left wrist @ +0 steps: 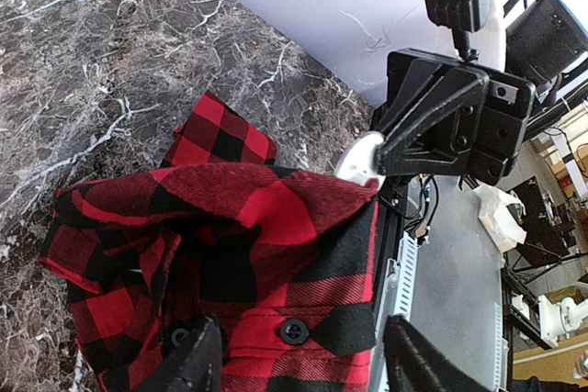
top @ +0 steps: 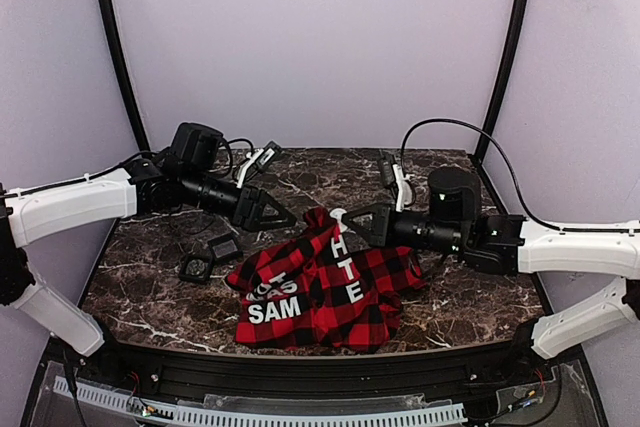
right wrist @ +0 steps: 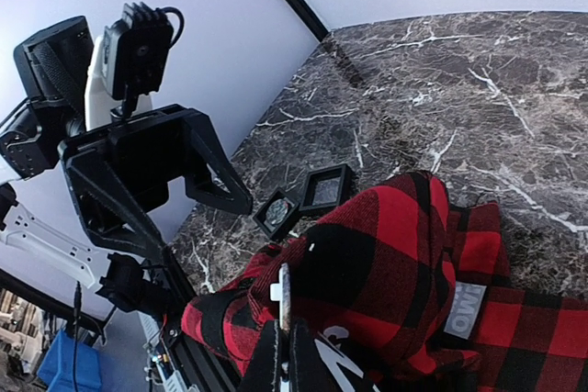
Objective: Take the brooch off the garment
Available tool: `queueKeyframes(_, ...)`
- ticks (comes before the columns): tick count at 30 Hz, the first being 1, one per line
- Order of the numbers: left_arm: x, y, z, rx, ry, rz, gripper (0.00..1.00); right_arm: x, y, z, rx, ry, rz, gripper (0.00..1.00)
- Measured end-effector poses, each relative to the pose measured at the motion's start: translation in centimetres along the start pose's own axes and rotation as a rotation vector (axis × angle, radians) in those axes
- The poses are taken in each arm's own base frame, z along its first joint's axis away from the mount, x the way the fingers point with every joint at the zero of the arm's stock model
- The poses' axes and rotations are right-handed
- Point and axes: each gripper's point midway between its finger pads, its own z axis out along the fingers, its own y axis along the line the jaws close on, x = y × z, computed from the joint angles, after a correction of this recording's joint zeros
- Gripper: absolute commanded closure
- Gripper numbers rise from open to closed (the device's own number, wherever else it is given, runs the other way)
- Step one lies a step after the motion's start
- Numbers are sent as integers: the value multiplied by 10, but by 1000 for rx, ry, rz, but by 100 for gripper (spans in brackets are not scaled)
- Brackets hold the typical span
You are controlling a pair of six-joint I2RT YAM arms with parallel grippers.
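The red-and-black plaid garment (top: 320,287) lies in a heap at the table's middle front, white letters facing up. One corner of it is pulled up into a peak. At that peak my right gripper (top: 346,219) is shut on the brooch (right wrist: 285,296), a thin pale disc seen edge-on between the fingers, with the cloth (right wrist: 395,254) hanging against it. In the left wrist view the brooch (left wrist: 360,158) shows white at the right gripper's tip. My left gripper (left wrist: 299,364) stands open just left of the peak, its fingers (left wrist: 197,355) spread over the plaid with nothing between them.
Two small black square frames (top: 222,245) (top: 196,267) lie on the marble table (top: 450,297) left of the garment, beneath the left arm. A black button (left wrist: 293,331) sits on the cloth between the left fingers. The table's front rail (top: 300,372) runs close below the garment.
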Motion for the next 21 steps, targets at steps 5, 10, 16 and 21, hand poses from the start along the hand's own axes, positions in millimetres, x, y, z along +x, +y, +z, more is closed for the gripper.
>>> queueKeyframes(5, -2, -6, 0, 32, -7, 4, 14, -10, -17, -1, 163, 33, -47, 100)
queueKeyframes(10, -2, -14, 3, 59, -9, 17, 7, -12, -37, -9, 320, 82, -89, 100)
queueKeyframes(16, 17, -13, 24, -21, 56, 55, 1, 3, -54, -19, 408, 155, -106, 100)
queueKeyframes(21, 46, 6, 51, -179, 175, 101, 3, 8, -58, -21, 424, 179, -108, 100)
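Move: The brooch is already pinched in the right fingertips, about 1 cm ahead and 1 cm left of that hand point, level with it. From the left hand it lies some 9 cm right and 1 cm ahead. The left hand heads for the garment body, its middle about 5 cm right and 16 cm below. The garment's lifted edge stands roughly 6 cm right of the left hand, slightly below; the letters SAM lie 3 cm left, 4 cm back and 18 cm down. Keep the brooch pinched in the right gripper and draw it right about 5 cm, away from the garment's lifted edge, easing 2 cm forward and sinking nearly 4 cm while the fingers tip down some 25 degrees. Finish opening the left gripper, then bring it down towards the garment body, drifting right and a little back, fingertips dipping. ##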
